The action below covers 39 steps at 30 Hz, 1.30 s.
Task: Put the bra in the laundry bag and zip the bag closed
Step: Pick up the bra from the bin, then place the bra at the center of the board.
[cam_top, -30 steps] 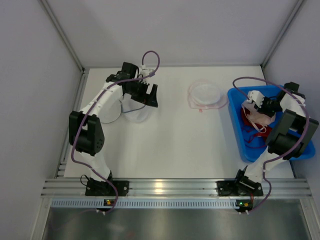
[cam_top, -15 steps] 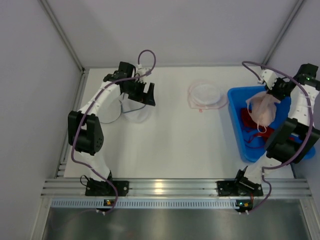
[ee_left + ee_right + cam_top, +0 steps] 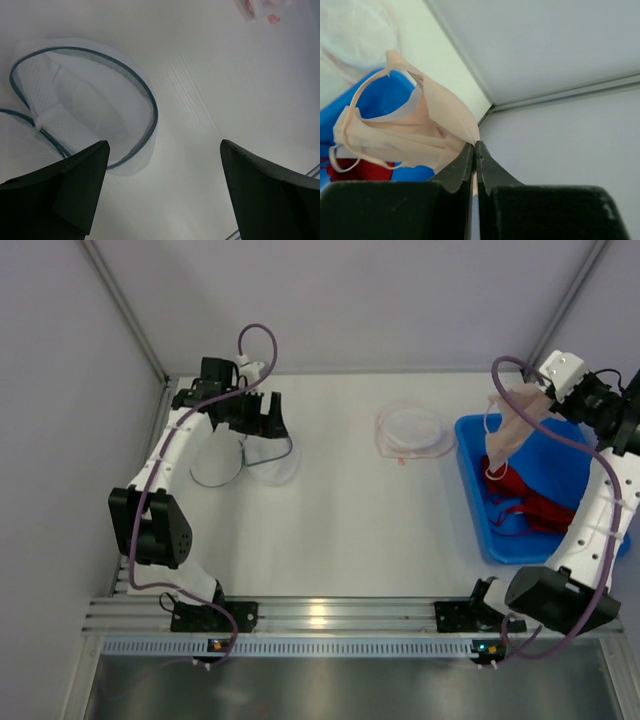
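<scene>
A beige bra hangs from my right gripper, which is shut on its top edge and holds it above the back left corner of the blue bin. In the right wrist view the bra droops from the pinched fingertips of the gripper. A white mesh laundry bag with a dark blue rim lies open at the left of the table. My left gripper hovers open just beyond it, nothing between its fingers; the left wrist view shows the bag up and left of the gripper.
A red garment lies in the blue bin. A second round mesh bag with a pink rim lies at the table's back middle. Enclosure walls stand close behind the right gripper. The aluminium rail runs along the near edge.
My right gripper closed on the bra and lifted it out of the bin, up and toward the back. The left arm swung a little left and back over the bag.
</scene>
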Tool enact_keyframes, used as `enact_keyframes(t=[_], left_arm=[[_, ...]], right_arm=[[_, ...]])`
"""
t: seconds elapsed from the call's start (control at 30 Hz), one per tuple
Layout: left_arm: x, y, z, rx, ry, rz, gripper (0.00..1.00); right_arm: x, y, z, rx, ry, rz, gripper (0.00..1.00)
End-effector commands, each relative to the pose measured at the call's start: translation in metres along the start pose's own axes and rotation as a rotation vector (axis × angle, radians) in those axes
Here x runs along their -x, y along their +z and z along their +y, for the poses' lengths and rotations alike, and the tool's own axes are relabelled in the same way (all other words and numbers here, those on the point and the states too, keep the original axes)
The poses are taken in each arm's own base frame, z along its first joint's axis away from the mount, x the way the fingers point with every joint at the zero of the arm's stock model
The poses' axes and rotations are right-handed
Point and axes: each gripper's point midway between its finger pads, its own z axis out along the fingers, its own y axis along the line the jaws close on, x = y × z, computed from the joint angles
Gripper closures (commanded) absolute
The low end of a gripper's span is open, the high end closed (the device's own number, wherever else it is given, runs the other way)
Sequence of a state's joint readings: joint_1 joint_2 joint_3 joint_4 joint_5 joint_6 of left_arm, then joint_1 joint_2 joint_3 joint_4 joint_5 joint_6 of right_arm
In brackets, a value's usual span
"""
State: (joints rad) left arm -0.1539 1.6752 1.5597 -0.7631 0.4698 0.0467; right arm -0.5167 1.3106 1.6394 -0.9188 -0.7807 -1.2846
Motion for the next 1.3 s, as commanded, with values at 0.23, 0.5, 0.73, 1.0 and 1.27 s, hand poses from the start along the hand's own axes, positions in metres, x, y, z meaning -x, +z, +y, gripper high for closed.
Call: enact_keyframes(t=[0.23,0.5,0.73,1.0,1.27], left_arm=[[0.005,-0.035,0.0,0.07,-0.004,-0.077,0.02],[-0.002,-0.052,0.005,0.109,-0.013,-0.102,0.02],[-0.011,-0.062,0.003,0.107,-0.018,-0.113,0.02],[-0.023,-0.071,0.009,0.12,-0.062,-0.122,0.03],[-0.051,-0.061,0.028,0.046,-0.284,-0.071,0.06]], right_arm=[[0.172,-0.057,0.007,-0.09,-0.043,-0.475,1.0],[0.238,-0.03,0.098,0.155,0.118,-0.667,1.0],[0.271,-0.003,0.211,0.436,0.181,-0.691,1.0],[0.27,0.057,0.36,0.818,0.198,-0.562,1.0],[0.315,0.135,0.413,1.102,0.299,-0.486,1.0]])
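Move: The right hand already holds the bra, hanging high over the bin. The open laundry bag with the teal rim lies about 59 cm to its left, some 4 cm farther out and 34 cm below. Around 36 cm below it, the pink bag lies 23 cm to the left and 11 cm ahead; the blue bin's middle is 9 cm to the right and 2 cm back. From the left hand, the teal-rimmed bag is about 3 cm left, 1 cm ahead and 17 cm below. Leftward in a fast arc, the right hand carries the bra from over the bin towards the teal-rimmed laundry bag, nearly 50 cm across, first rising, then sinking well below its starting height and ending nearer the base. The shut fingers keep their pinch as the wrist tips down and swings counter-clockwise, some 45 degrees each. The left hand, wide open, eases left and back. ##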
